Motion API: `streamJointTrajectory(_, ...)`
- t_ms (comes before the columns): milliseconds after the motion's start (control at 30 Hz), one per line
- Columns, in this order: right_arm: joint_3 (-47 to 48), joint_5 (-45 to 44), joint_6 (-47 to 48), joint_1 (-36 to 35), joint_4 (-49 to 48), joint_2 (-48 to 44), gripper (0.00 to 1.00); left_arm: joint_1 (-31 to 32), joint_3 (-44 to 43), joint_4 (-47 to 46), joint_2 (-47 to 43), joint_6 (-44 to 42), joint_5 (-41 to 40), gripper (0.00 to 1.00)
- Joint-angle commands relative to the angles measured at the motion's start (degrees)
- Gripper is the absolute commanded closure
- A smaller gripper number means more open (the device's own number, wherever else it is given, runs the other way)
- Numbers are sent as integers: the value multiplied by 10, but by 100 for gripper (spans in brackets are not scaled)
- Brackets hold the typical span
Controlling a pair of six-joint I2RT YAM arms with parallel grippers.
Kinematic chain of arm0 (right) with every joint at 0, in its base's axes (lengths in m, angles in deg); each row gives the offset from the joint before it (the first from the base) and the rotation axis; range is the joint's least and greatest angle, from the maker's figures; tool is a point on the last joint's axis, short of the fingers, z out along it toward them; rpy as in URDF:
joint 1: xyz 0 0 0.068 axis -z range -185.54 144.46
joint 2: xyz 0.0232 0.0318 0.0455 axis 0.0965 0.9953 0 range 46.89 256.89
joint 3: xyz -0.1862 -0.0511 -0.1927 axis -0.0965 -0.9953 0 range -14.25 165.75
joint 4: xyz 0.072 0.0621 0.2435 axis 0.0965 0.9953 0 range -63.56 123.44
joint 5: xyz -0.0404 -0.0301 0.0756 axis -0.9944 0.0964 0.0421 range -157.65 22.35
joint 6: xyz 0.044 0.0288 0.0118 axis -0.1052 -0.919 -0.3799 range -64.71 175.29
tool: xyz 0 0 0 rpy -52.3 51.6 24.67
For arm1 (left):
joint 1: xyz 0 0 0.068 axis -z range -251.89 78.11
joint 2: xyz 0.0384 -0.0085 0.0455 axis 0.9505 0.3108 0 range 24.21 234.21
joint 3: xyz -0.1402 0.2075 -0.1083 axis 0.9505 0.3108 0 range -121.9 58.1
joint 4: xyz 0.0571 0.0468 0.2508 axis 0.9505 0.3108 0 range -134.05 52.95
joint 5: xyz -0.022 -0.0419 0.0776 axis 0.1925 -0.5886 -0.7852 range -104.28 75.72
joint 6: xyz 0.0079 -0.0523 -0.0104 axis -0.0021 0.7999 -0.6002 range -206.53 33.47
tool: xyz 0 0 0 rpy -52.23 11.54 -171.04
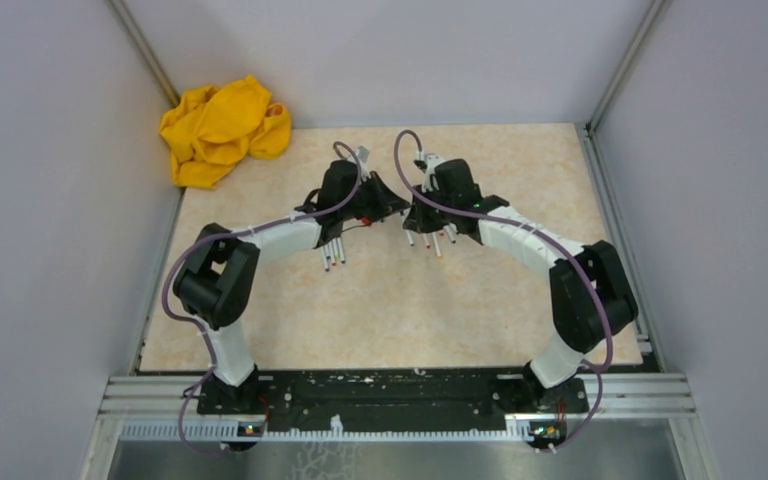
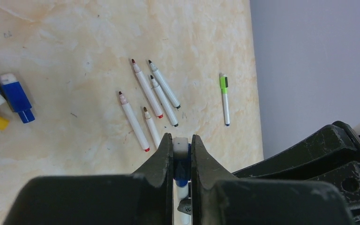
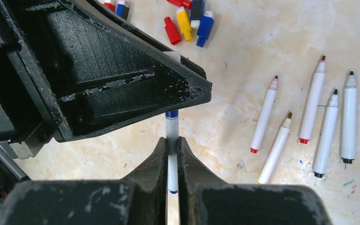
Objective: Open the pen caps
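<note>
Above the middle of the table my two grippers meet tip to tip on one blue pen. My left gripper (image 2: 182, 140) is shut on its blue pen cap (image 2: 182, 171), whose white end (image 2: 181, 147) shows between the tips. My right gripper (image 3: 172, 140) is shut on the pen's white barrel (image 3: 171, 125), which runs up under the left gripper (image 3: 122, 79). Whether the cap sits on the pen or has come off is hidden. In the top view the left gripper (image 1: 388, 205) and the right gripper (image 1: 415, 215) touch noses.
Several uncapped white pens (image 2: 146, 89) lie in a loose row on the table, also in the right wrist view (image 3: 311, 101). One pen with a green cap (image 2: 224, 98) lies near the table edge. Loose red (image 3: 172, 30), yellow (image 3: 184, 23) and blue (image 3: 205, 26) caps lie together. A yellow cloth (image 1: 222, 130) fills the far left corner.
</note>
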Motion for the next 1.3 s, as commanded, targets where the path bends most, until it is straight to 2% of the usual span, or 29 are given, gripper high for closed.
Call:
streamJointTrajectory(0,25,6,3,-7,-23,7,100,-7,17,-4,-28,-3,-36,100)
streamJointTrajectory(333,-94,1,0,-17,-70,-25,100,-83,-28,3,12,35,-43,100)
streamJointTrajectory(433,-94,-27,1,-16,-65,-37,100,-85,-35,10,15,18,-45,100)
streamJointTrajectory(700,-15,-168,24,-11,37,-45,100,-74,-37,126,16,-61,-136,100)
streamJointTrajectory(767,1,-202,28,-8,60,-32,100,-70,-35,144,21,-69,-163,94)
streamJointTrajectory(867,15,-230,34,-5,74,-11,100,-64,-24,145,28,-73,-181,79)
streamJointTrajectory(933,20,-240,38,-5,79,1,100,-61,-23,145,34,-75,-187,73)
streamJointTrajectory(1067,25,-249,46,-3,74,22,100,-59,-29,147,45,-78,-192,67)
streamJointTrajectory(1267,38,-259,60,2,75,55,100,-56,-32,150,55,-78,-199,65)
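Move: My left fingers already grip the blue cap, still on the pen my right hand holds. The loose caps lie about 7 cm ahead of my left hand, 8 cm to its left and 12 cm below; the row of capped pens is some 10 cm left of them and 8 cm nearer. The open pens centre about 7 cm ahead, 7 cm right and 11 cm below my right hand, with the yellow-ended one 5 ahead, 6 right, the nearest red-ended one 7 ahead, 3 right. I pull the blue pen out of its cap with my right hand, about 6 cm down and 4 cm back, while my left carries the cap forward-left. My left then sinks some 8 cm over the loose caps, rolling, and opens its fingers partway to let go. My right keeps the barrel, swings right, forward and up, then sinks towards the open pens, tilting steeper. ##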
